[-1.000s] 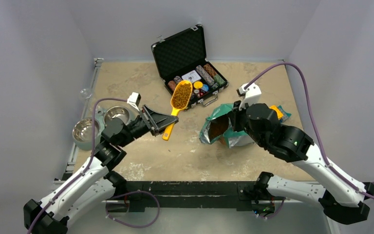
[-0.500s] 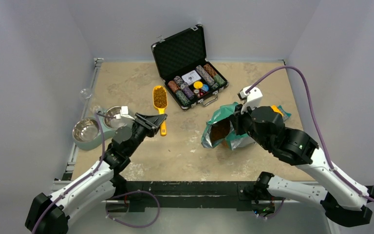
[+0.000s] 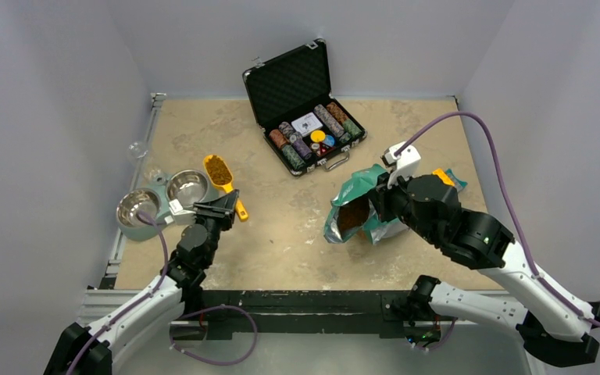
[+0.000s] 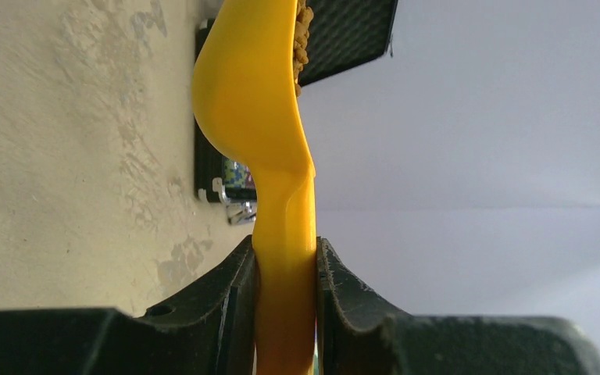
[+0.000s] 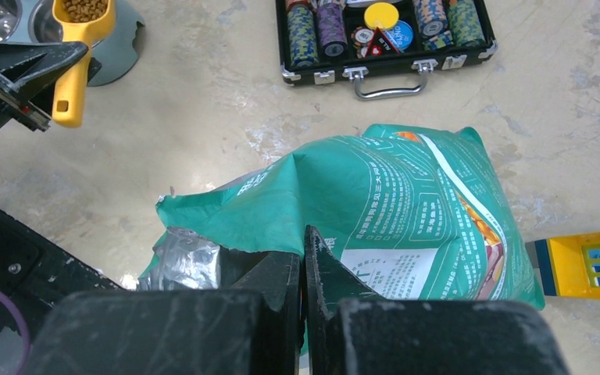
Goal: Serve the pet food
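Note:
My left gripper point(image 3: 223, 209) point(image 4: 285, 266) is shut on the handle of a yellow scoop point(image 3: 220, 173) point(image 4: 258, 117). The scoop is heaped with brown pet food point(image 3: 219, 169) point(image 4: 305, 31) and hangs just right of the twin steel bowls point(image 3: 187, 186) at the table's left. The right wrist view shows the scoop point(image 5: 78, 39) beside those bowls point(image 5: 43, 19). My right gripper point(image 3: 379, 205) point(image 5: 303, 258) is shut on the torn rim of the teal pouch point(image 3: 359, 211) point(image 5: 375, 195) and holds its mouth open. More kibble shows inside the pouch.
An open black case of poker chips point(image 3: 305, 117) point(image 5: 383, 31) stands at the back centre. A yellow and blue object point(image 3: 443, 178) point(image 5: 586, 262) lies behind the pouch at the right. A small clear glass item point(image 3: 135, 148) sits off the table's left edge.
My left arm has swung the loaded scoop leftward, from in front of the chip case to beside the bowls. My right gripper stays closed on the pouch, barely shifted.

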Available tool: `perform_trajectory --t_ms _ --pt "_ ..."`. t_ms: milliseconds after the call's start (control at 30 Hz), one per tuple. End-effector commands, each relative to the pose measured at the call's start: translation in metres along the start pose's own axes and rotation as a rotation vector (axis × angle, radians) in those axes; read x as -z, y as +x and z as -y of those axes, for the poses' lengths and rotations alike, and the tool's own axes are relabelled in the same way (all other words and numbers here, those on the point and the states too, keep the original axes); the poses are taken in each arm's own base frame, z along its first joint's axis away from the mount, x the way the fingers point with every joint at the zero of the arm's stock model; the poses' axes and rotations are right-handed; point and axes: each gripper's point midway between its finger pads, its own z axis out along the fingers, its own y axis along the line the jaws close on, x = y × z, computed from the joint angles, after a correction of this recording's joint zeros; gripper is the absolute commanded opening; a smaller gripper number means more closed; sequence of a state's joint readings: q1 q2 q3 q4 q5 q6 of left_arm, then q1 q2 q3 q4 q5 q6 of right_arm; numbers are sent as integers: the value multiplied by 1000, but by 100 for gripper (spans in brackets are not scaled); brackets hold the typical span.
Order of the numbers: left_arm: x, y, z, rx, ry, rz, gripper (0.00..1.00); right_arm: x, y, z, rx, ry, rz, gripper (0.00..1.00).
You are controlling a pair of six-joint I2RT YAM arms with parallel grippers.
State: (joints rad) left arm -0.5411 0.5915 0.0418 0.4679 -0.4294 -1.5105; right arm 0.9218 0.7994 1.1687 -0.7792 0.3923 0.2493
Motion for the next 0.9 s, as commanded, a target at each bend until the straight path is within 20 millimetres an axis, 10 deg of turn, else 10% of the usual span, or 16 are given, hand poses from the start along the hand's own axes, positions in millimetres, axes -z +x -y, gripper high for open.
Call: perform_trajectory --t_ms 0,867 --pt "-2 -31 19 109 94 151 0 5 0 6 11 10 11 0" --pt "1 -78 4 425 -105 411 0 0 -9 1 40 0 9 0"
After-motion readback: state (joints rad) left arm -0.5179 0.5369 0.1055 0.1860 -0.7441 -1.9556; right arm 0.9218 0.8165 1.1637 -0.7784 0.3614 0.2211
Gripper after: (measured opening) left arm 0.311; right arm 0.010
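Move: The left hand holds the loaded scoop; the steel bowl it is taking it to, the right one of the pair, lies about 17 cm to its left, 9 cm ahead and 12 cm below. The pair's left bowl is some 34 cm left of the hand and only 1 cm ahead; a clear glass stands roughly 29 cm left and 13 cm ahead. From the right hand, the right bowl is about 65 cm left, 15 cm ahead and far below. Leftward, almost level, the left hand carries the scoop of kibble about 6 cm towards the right steel bowl while keeping its grip on the handle. As it goes, the wrist turns some 20 degrees counter-clockwise and rolls its left side down nearly as much, swinging the scoop's head in over the bowl and dipping it. ##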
